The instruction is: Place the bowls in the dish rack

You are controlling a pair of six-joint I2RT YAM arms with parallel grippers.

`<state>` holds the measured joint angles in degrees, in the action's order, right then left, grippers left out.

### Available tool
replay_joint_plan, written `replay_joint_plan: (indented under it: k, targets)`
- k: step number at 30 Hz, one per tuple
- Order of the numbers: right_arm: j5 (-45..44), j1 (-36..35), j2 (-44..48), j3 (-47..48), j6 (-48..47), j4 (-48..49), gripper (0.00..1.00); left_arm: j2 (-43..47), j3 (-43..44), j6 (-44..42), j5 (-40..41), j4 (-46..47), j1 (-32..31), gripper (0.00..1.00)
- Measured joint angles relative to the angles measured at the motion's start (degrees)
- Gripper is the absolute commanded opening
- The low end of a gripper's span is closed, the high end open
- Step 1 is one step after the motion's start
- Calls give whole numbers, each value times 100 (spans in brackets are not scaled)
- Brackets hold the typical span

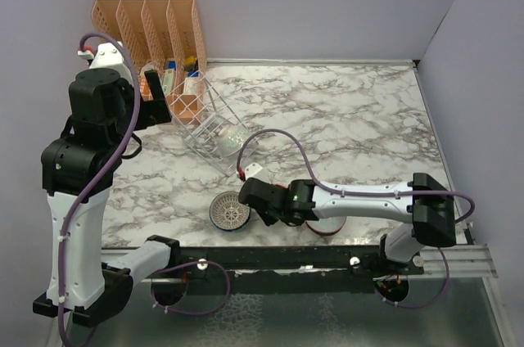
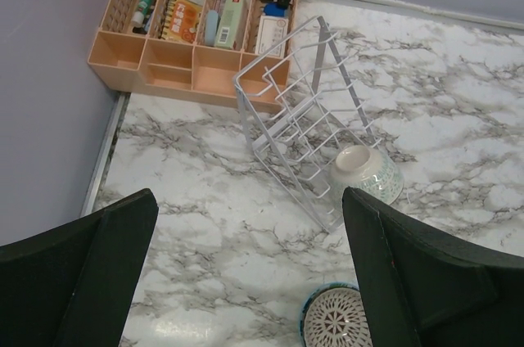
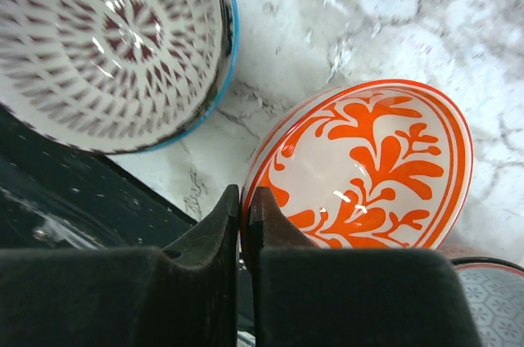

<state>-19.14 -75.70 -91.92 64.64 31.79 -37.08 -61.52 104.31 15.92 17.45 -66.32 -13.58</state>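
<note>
My right gripper (image 3: 246, 196) is shut on the near rim of a white bowl with an orange leaf pattern (image 3: 368, 167), one finger inside and one outside. Just left of it sits the white bowl with dark lattice (image 3: 106, 44) (image 1: 229, 211) (image 2: 340, 322). A grey bowl with a red rim (image 3: 491, 298) (image 1: 330, 228) peeks out beside the right arm. The wire dish rack (image 1: 211, 122) (image 2: 303, 118) stands tilted at the back left, a green-patterned bowl (image 2: 366, 173) (image 1: 223, 136) lying on its side at its lower edge. My left gripper (image 2: 250, 281) (image 1: 154, 108) hangs open and empty, high over the table.
An orange slotted organizer (image 1: 151, 28) (image 2: 196, 36) full of small items stands against the back left wall, right behind the rack. Grey walls close in the left, back and right sides. The black front rail (image 1: 278, 259) runs just near the bowls.
</note>
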Motion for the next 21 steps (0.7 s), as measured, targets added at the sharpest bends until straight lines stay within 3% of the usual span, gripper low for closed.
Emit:
replay_joint_plan:
  k: [6,10,13,16,21]
  targets:
    - [-197,166,46,1134,133,-339,1,-33,321,0,-13,-24,0,99]
    - [55,763,321,1587,280,258,1,-136,614,-2,-70,-96,0,99]
    - [496,1429,533,1537,527,1093,1,-199,837,-24,-144,-155,0,99]
    - [979,2100,601,1226,929,2562,1,-201,975,-68,-184,-181,0,99]
    - [1488,2288,361,787,1626,4544,1,-186,1130,-184,-227,-236,0,99]
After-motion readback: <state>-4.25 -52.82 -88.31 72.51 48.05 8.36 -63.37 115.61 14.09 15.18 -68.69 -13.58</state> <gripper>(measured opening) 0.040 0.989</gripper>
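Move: The right hand already holds the orange bowl by its near rim, just clear of the table. The dish rack's middle lies about 25 cm ahead of this hand, 16 cm to its left and a little lower. The pale green bowl in the rack is some 21 cm ahead and 11 cm left. The blue-rimmed bowl sits 3 cm ahead, 11 cm left, the grey bowl 3 cm ahead, 15 cm right. From the left hand the rack is roughly 13 cm ahead, 11 cm right, far below. Keeping the orange bowl's rim pinched between shut fingers, the right hand first lifts, then sweeps up, forward and left towards the rack's near right side, rising some 23 cm and reaching 17 cm forward. Its wrist swings over by about 65 degrees, taking the fingers from steeply down to nearly level and leftward. The empty left hand rises about 5 cm, fingers still open. ##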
